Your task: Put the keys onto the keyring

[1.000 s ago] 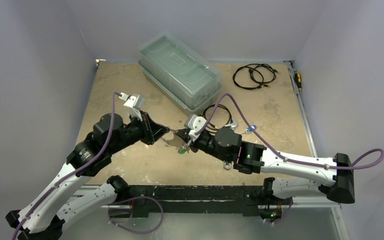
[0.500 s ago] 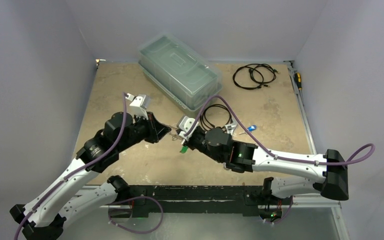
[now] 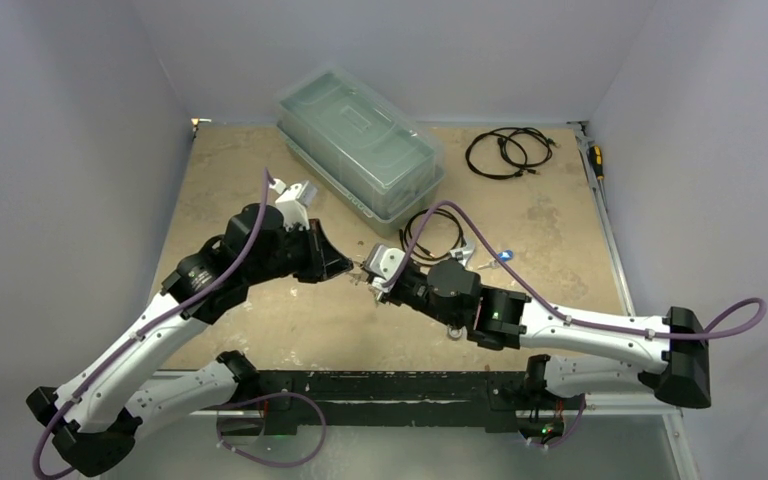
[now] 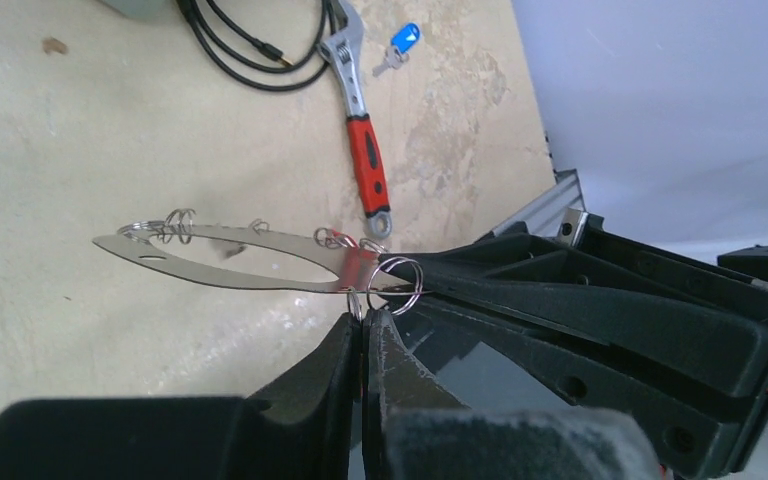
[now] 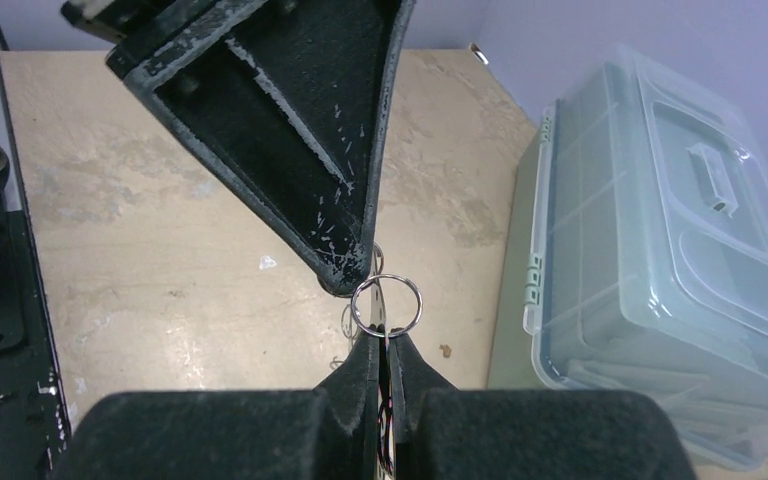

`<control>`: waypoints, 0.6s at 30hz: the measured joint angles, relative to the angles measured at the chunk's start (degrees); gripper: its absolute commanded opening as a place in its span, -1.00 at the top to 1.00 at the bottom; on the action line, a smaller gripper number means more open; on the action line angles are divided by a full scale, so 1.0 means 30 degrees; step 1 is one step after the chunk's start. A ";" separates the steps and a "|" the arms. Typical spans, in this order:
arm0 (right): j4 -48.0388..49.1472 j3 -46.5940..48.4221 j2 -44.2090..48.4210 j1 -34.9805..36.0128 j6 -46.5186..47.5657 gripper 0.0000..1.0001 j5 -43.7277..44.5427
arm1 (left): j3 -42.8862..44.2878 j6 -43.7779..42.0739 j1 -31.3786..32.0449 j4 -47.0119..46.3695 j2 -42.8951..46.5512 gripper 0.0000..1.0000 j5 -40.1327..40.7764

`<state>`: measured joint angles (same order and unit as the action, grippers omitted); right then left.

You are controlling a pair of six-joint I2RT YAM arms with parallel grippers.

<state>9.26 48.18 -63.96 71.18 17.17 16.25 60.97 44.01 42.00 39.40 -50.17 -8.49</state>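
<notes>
The keyring (image 4: 222, 262) is a flat silvery loop fringed with small split rings, and it hangs level above the table between both grippers. My left gripper (image 4: 364, 318) is shut, pinching a small ring at the loop's near edge. From the right, my right gripper (image 5: 384, 340) is shut on that same end of the loop, with a split ring (image 5: 387, 303) standing just above its tips. In the top view the two grippers (image 3: 345, 268) (image 3: 368, 276) meet tip to tip at mid-table. One key with a blue tag (image 4: 401, 44) lies on the table beyond the wrench. No other keys show.
A red-handled wrench (image 4: 365, 150) lies right of the loop. Black coiled cables (image 3: 435, 232) sit beside it, with more cable (image 3: 508, 152) at the back right. A clear plastic lidded box (image 3: 360, 140) stands at the back. A yellow-black tool (image 3: 594, 160) lies along the right wall.
Both grippers have moved slightly down together and stayed shut. A green tag that hung under them earlier no longer shows.
</notes>
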 measured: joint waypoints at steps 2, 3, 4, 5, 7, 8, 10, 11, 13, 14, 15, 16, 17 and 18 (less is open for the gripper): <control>-0.0087 -0.0131 0.0255 -0.0036 0.0080 1.00 -0.0291 | 0.0197 0.0481 -0.0051 0.0189 -0.0233 1.00 -0.0583; -0.0160 -0.0219 0.0393 -0.0058 0.0109 1.00 -0.0430 | 0.0233 0.0656 -0.0087 0.0262 -0.0291 1.00 -0.0831; -0.0291 -0.0255 0.0517 -0.0073 0.0146 1.00 -0.0627 | 0.0299 0.0765 -0.0109 0.0444 -0.0357 1.00 -0.1049; -0.0444 -0.0262 0.0641 -0.0080 0.0168 1.00 -0.0809 | 0.0415 0.0831 -0.0124 0.0656 -0.0437 1.00 -0.1195; -0.0648 -0.0284 0.0882 -0.0080 0.0182 1.00 -0.1100 | 0.0809 0.0991 -0.0124 0.1100 -0.0678 1.00 -0.1530; -0.0736 -0.0291 0.1013 -0.0080 0.0189 1.00 -0.1268 | 0.1035 0.1056 -0.0124 0.1355 -0.0801 1.00 -0.1712; -0.0794 -0.0321 0.1275 -0.0087 0.0219 1.00 -0.1479 | 0.1566 0.1188 -0.0124 0.1821 -0.1064 1.00 -0.2091; -0.0787 -0.0386 0.1508 -0.0095 0.0248 1.00 -0.1676 | 0.1763 0.1224 -0.0124 0.1967 -0.1158 1.00 -0.2237; -0.0794 -0.0481 0.1778 -0.0109 0.0277 0.88 -0.1880 | 0.2091 0.1370 -0.0124 0.2186 -0.1326 1.00 -0.2616; -0.0809 -0.0525 0.1902 -0.0117 0.0291 0.66 -0.1967 | 0.2149 0.1486 -0.0124 0.2229 -0.1370 1.00 -0.2718; -0.0867 -0.0546 0.2018 -0.0131 0.0291 0.46 -0.2106 | 0.2186 0.1530 -0.0124 0.2280 -0.1392 1.00 -0.2805; -0.0903 -0.0561 0.2069 -0.0146 0.0248 0.29 -0.2208 | 0.2251 0.1588 -0.0117 0.2382 -0.1421 1.00 -0.2841; -0.0903 -0.0568 0.2098 -0.0182 0.0284 0.17 -0.2178 | 0.2324 0.1639 -0.0117 0.2550 -0.1428 1.00 -0.2929; -0.0889 -0.0568 0.2098 -0.0262 0.0313 0.08 -0.2135 | 0.2375 0.1654 -0.0095 0.2790 -0.1435 1.00 -0.3053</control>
<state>6.59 46.48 -57.67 70.39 18.11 9.85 68.10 48.97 41.71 47.77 -54.48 -17.65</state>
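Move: The keyring plate hangs below both of my hands. Its middle is about 6 cm down and 2 cm right of my left hand, which keeps one small ring pinched, and about 6 cm below and 1 cm ahead of my right hand, which still holds the plate's upper end. Down on the table, some 24 cm below my left hand, the wrench lies about 20 cm right and 4 cm ahead; the black cable is about 14 cm right and 16 cm ahead. I draw both hands back together about 2.5 cm, drifting a little to the right and then rising about 1.5 cm, the plate between them. My left fingers stay shut on the small ring and dip some 10 degrees; at the end my right fingers open about a third of the way and let go of the plate's end. ##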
